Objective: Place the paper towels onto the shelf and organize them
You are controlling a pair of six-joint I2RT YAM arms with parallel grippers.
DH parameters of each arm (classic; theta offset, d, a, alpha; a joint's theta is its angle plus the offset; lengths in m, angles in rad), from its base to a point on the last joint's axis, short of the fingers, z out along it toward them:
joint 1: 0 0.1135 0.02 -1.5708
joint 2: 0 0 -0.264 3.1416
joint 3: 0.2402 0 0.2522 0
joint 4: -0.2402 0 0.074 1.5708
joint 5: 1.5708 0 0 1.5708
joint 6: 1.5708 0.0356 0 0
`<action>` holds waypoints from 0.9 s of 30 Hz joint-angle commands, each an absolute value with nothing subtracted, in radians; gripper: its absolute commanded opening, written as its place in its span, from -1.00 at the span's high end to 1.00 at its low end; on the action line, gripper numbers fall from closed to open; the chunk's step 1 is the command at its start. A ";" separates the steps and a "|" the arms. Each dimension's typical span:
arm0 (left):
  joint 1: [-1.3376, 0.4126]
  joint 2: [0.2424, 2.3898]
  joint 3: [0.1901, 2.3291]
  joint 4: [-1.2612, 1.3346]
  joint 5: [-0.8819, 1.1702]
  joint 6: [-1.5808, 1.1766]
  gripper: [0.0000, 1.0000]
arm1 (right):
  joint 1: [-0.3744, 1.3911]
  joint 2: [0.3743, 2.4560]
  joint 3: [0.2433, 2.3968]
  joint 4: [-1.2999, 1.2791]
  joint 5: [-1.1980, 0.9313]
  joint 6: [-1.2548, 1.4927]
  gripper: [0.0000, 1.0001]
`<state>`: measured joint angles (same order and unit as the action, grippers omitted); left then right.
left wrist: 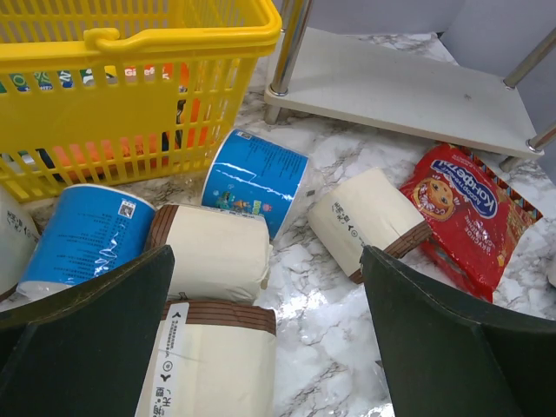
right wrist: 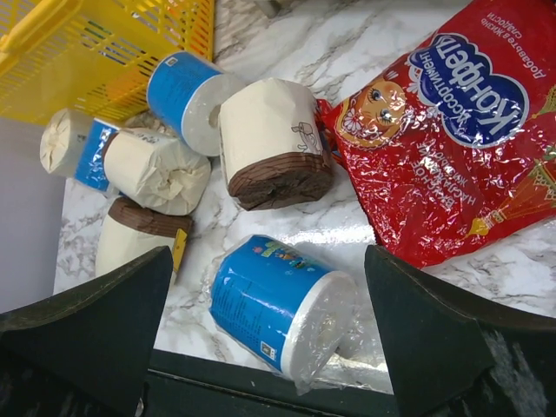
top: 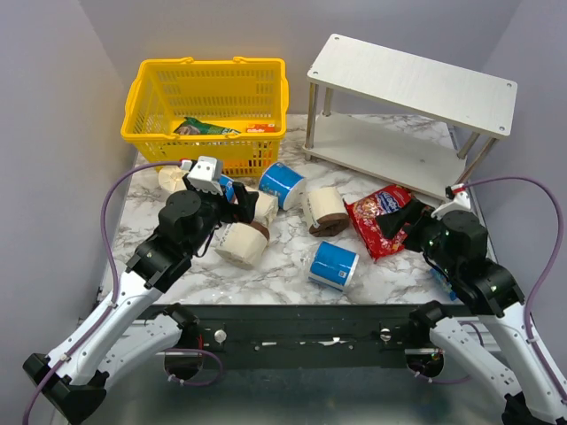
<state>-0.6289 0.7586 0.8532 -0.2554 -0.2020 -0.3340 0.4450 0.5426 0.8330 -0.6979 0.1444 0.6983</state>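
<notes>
Paper towels lie scattered on the marble table: blue-wrapped rolls (top: pixel 282 184) (top: pixel 334 266) and cream rolls with a brown band (top: pixel 242 245) (top: pixel 326 211). The white two-tier shelf (top: pixel 412 106) stands at the back right with both boards bare. My left gripper (left wrist: pixel 269 347) is open above a cream roll (left wrist: pixel 213 360), with another cream roll (left wrist: pixel 217 252) and a blue one (left wrist: pixel 254 178) beyond it. My right gripper (right wrist: pixel 269 330) is open, and a blue roll (right wrist: pixel 278 308) lies on its side on the table off to its left. Neither gripper holds anything.
A yellow shopping basket (top: pixel 208 111) with packets inside stands at the back left, beside the shelf. A red snack bag (top: pixel 381 220) lies just in front of the shelf, close to my right gripper (top: pixel 409 217). More rolls crowd the basket's front wall.
</notes>
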 commanded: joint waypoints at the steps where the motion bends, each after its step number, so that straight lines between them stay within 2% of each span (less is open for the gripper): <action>1: -0.632 0.758 0.851 -0.235 -0.212 -0.337 -0.98 | 0.443 0.560 0.865 -0.710 0.135 0.652 -1.00; 4: -0.632 0.753 0.851 -0.235 -0.222 -0.337 -0.98 | 0.445 0.580 0.899 -0.710 0.007 0.508 -1.00; 5: -0.632 0.749 0.851 -0.235 -0.225 -0.336 -0.98 | 0.445 0.584 0.907 -0.692 -0.120 0.438 -0.99; 8: -0.632 0.738 0.853 -0.245 -0.238 -0.342 -0.98 | 0.443 0.626 0.936 -0.682 -0.241 0.410 -0.94; 12: -0.635 0.730 0.859 -0.273 -0.172 -0.392 -0.97 | 0.452 0.727 0.966 -0.729 -0.313 0.422 -0.75; 14: -0.635 0.741 0.868 -0.316 -0.077 -0.448 -0.96 | 0.478 0.745 0.936 -0.712 -0.354 0.440 -0.66; 18: -0.637 0.810 0.861 -0.353 0.138 -0.523 -0.95 | 0.520 0.766 0.901 -0.713 -0.305 0.452 -0.50; 20: -0.643 0.868 0.839 -0.327 0.249 -0.557 -0.91 | 0.522 0.743 0.874 -0.701 -0.281 0.465 -0.49; 27: -0.730 1.020 0.747 -0.106 0.400 -0.666 -0.92 | 0.520 0.609 0.807 -0.676 -0.270 0.497 -0.54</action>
<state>-0.6853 0.9512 0.7864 -0.2329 0.2283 -0.5812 0.5163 0.6926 0.8318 -0.6960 -0.2768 0.4755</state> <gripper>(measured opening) 0.961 0.756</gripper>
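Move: The lone blue paper towel roll near the table's front edge is some 13 cm left of the right hand, 1 cm ahead and 19 cm below; from the left hand it is about 21 cm right, 4 cm back and 24 cm below. Low down, a cream roll lies roughly 15 cm ahead and 15 cm left of the right hand, the red bag 14 cm ahead and 1 cm left. From the left hand, a striped cream roll is almost underneath, 2 cm ahead, 1 cm left. Inward from both sides, the hands converge above the lone blue roll. The right swings about 7 cm left and draws back some 4 cm, rising slightly before sinking, turns some 30 degrees counter-clockwise and partly narrows its open fingers. The left, after a pause, sweeps right and down at growing speed, also back, turning clockwise and tipping down, fingers wide open; neither reaches the roll. ##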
